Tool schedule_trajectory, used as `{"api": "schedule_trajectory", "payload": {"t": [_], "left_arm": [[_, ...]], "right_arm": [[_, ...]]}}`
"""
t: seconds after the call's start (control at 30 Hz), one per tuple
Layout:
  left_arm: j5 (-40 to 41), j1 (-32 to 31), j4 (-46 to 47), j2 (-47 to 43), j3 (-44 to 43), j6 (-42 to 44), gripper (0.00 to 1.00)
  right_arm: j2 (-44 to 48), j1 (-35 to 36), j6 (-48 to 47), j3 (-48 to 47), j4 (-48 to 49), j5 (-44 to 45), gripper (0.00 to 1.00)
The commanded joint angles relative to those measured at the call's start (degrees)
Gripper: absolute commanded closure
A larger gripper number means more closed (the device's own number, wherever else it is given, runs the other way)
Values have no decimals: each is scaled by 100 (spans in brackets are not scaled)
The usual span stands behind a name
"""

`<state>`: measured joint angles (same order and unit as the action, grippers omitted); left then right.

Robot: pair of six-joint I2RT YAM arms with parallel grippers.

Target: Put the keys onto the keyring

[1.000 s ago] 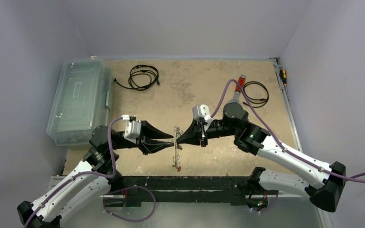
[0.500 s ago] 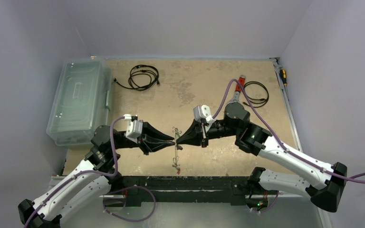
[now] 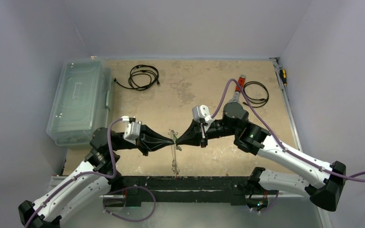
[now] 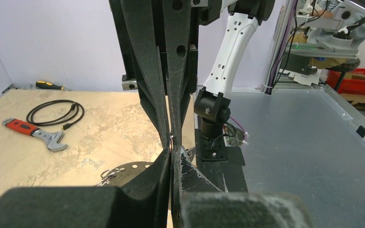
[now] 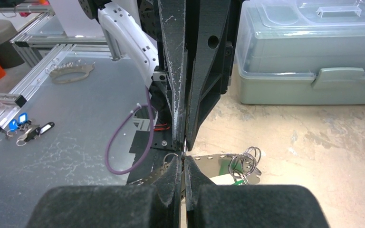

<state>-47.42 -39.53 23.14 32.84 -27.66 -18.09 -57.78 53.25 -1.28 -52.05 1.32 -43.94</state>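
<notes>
The keyring (image 3: 175, 154) hangs edge-on as a thin grey line between the two arms. In the right wrist view it shows as a flat perforated metal band (image 5: 214, 162). My right gripper (image 3: 178, 139) is shut on its thin edge, its jaws pressed together (image 5: 184, 160). Tip to tip with it from the left, my left gripper (image 3: 172, 138) is also shut on the same thin metal (image 4: 172, 153). The band (image 4: 123, 172) shows beside its fingers. Small split rings (image 5: 248, 159) and a green-tagged key (image 5: 237, 178) dangle from the band; more keys (image 3: 175, 167) hang at its lower end.
A clear plastic lidded box (image 3: 78, 102) stands at the left. Coiled black cables lie at the back (image 3: 143, 76) and right (image 3: 255, 92), beside a red-handled wrench (image 3: 238, 87). A screwdriver (image 3: 283, 76) lies by the right wall. Blue-tagged keys (image 5: 21, 127) lie on the grey bench.
My left gripper has stayed at the right gripper's tips and has closed from open to shut. The keyring's top has tipped slightly left. The right arm stayed put.
</notes>
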Motion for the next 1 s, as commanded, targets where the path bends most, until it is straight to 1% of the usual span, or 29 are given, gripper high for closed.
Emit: {"api": "schedule_trajectory", "payload": {"t": [0.0,0.03,0.07,0.1,0.13,0.23,0.3,0.4,0.57,0.73,0.83,0.97], "left_arm": [[-83,-28,302,-90,34,-73,100],[-83,-24,286,-119,26,-54,100],[-69,-21,232,-161,2,-9,100],[-58,-23,180,-215,-34,38,100],[-33,-27,137,-269,-76,80,100],[125,-28,100,-515,-81,163,100],[285,-22,118,-695,-43,203,100],[465,-16,138,-927,10,257,100],[675,-11,166,-1089,16,247,100],[860,1,189,-1135,40,227,100],[888,7,176,-1131,34,227,100],[955,22,125,-1144,18,242,100]], "right_arm": [[-24,36,55,-282,492,-42,100],[-27,36,80,-267,545,-1,100],[-14,36,88,-239,620,76,94],[12,36,92,-196,709,151,84],[39,36,88,-147,817,210,78],[118,36,293,12,1095,324,63],[140,35,326,89,1278,359,56],[144,35,441,218,1558,368,54],[47,28,502,298,1795,325,54],[-123,36,874,450,2474,-77,56],[-214,36,1126,543,2924,-287,55],[-380,36,1242,508,3060,-408,53]]}}
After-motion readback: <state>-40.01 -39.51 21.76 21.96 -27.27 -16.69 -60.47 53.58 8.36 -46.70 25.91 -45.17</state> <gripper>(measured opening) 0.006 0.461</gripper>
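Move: Both shut grippers meet tip to tip at the keyring's upper rim; its plate hangs below them, its middle about 6 cm down and level fore and aft, 1 cm to the left gripper's right and 1 cm to the right gripper's left. The green-tagged keys sit some 4 cm ahead of the left fingertips and 3 cm lower. The clear box stands roughly 38 cm left and 26 cm ahead of the left gripper, about 24 cm below. Keep the left gripper shut on the small ring at the keyring's rim and carry it up and to the left, about 4 cm up, swinging back a little on the way and tipping the fingertips slightly up. Meanwhile open the right gripper to about half, letting go, raise it some 3 cm with its fingertips tilting up, then ease it left after the keyring. ##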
